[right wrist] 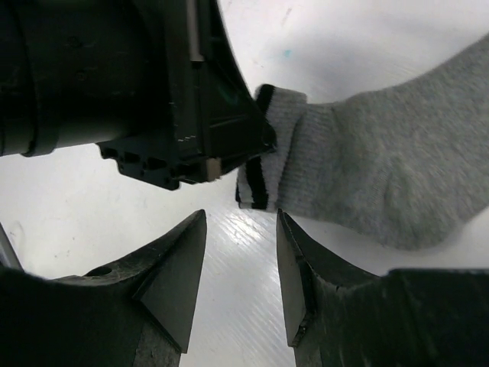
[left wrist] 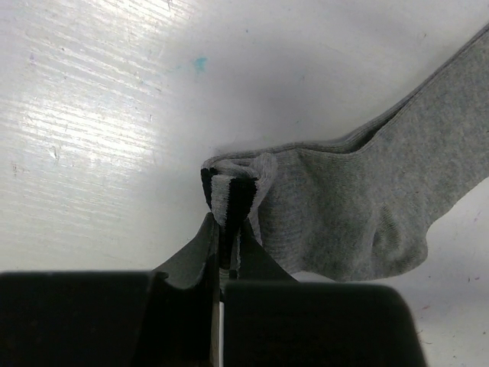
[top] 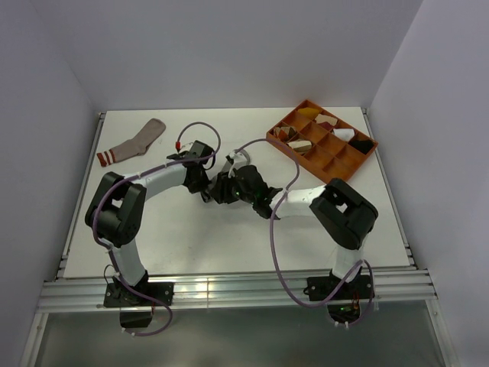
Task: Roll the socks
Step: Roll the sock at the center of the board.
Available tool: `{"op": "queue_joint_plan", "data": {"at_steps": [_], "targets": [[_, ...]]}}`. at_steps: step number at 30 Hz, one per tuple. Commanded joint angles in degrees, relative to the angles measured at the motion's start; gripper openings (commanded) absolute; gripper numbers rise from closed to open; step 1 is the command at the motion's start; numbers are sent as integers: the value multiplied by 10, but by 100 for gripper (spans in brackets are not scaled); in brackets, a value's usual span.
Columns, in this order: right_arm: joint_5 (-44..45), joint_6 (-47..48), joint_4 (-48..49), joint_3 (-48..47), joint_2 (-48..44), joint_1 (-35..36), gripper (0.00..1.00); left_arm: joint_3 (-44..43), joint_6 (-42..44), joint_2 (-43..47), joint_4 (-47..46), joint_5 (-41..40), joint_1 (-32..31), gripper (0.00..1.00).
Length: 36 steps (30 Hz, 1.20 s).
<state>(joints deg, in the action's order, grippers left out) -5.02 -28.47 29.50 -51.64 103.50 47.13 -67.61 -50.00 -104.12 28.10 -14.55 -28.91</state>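
Observation:
A grey sock [left wrist: 359,214] with dark cuff stripes lies on the white table. My left gripper [left wrist: 228,223] is shut on its folded cuff, the striped edge pinched between the two fingers. The right wrist view shows the same grey sock [right wrist: 382,168], with the left gripper's body [right wrist: 153,92] against the cuff. My right gripper [right wrist: 241,222] is open just short of the cuff, with only bare table between its fingers. Both grippers meet at mid-table [top: 225,187] and hide the grey sock there. A pinkish-tan sock [top: 137,143] with red and white cuff stripes lies flat at the far left.
An orange divided tray [top: 345,170] with small cloth bundles stands at the back right. Purple cables loop over both arms around the table's middle. Walls close in the table on the left, back and right.

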Motion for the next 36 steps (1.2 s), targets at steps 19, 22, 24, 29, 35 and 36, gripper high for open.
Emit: {"op": "queue_joint_plan", "data": {"at_steps": [19, 22, 24, 29, 35, 36], "targets": [[43, 41, 123, -35, 103, 27, 49, -25, 4, 1, 26, 40, 5, 0], [45, 40, 116, -47, 114, 27, 49, -22, 0, 5, 26, 38, 5, 0], [49, 40, 107, -54, 117, 31, 48, -22, -1, 3, 27, 37, 5, 0], [85, 14, 69, -63, 130, 45, 29, -20, -6, -3, 22, 42, 6, 0], [94, -27, 28, -55, 125, 47, 1, -9, -19, 2, 3, 56, 8, 3], [91, -40, 25, -54, 124, 46, 0, -6, -24, 6, -8, 58, 9, 6]]}}
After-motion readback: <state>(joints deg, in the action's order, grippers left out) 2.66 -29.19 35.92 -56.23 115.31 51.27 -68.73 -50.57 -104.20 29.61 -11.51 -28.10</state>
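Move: The folded, black-striped cuff of the grey sock is already pinched in my left fingers. From my right hand it lies about 3 cm left, 1 cm ahead and some 5 cm below. The sock's toe end is roughly 10 cm farther out than the cuff and 10 cm to its right, flat on the table. From my right hand the wooden tray's middle sits about 19 cm ahead and 33 cm right. I bring my half-open right hand in beside my left fingertips, going about 3 cm left first and then sinking some 4 to 5 cm with a slight reach forward. There I shut its fingers on the near part of the striped cuff. My left hand stays nearly in place and keeps its pinch. ##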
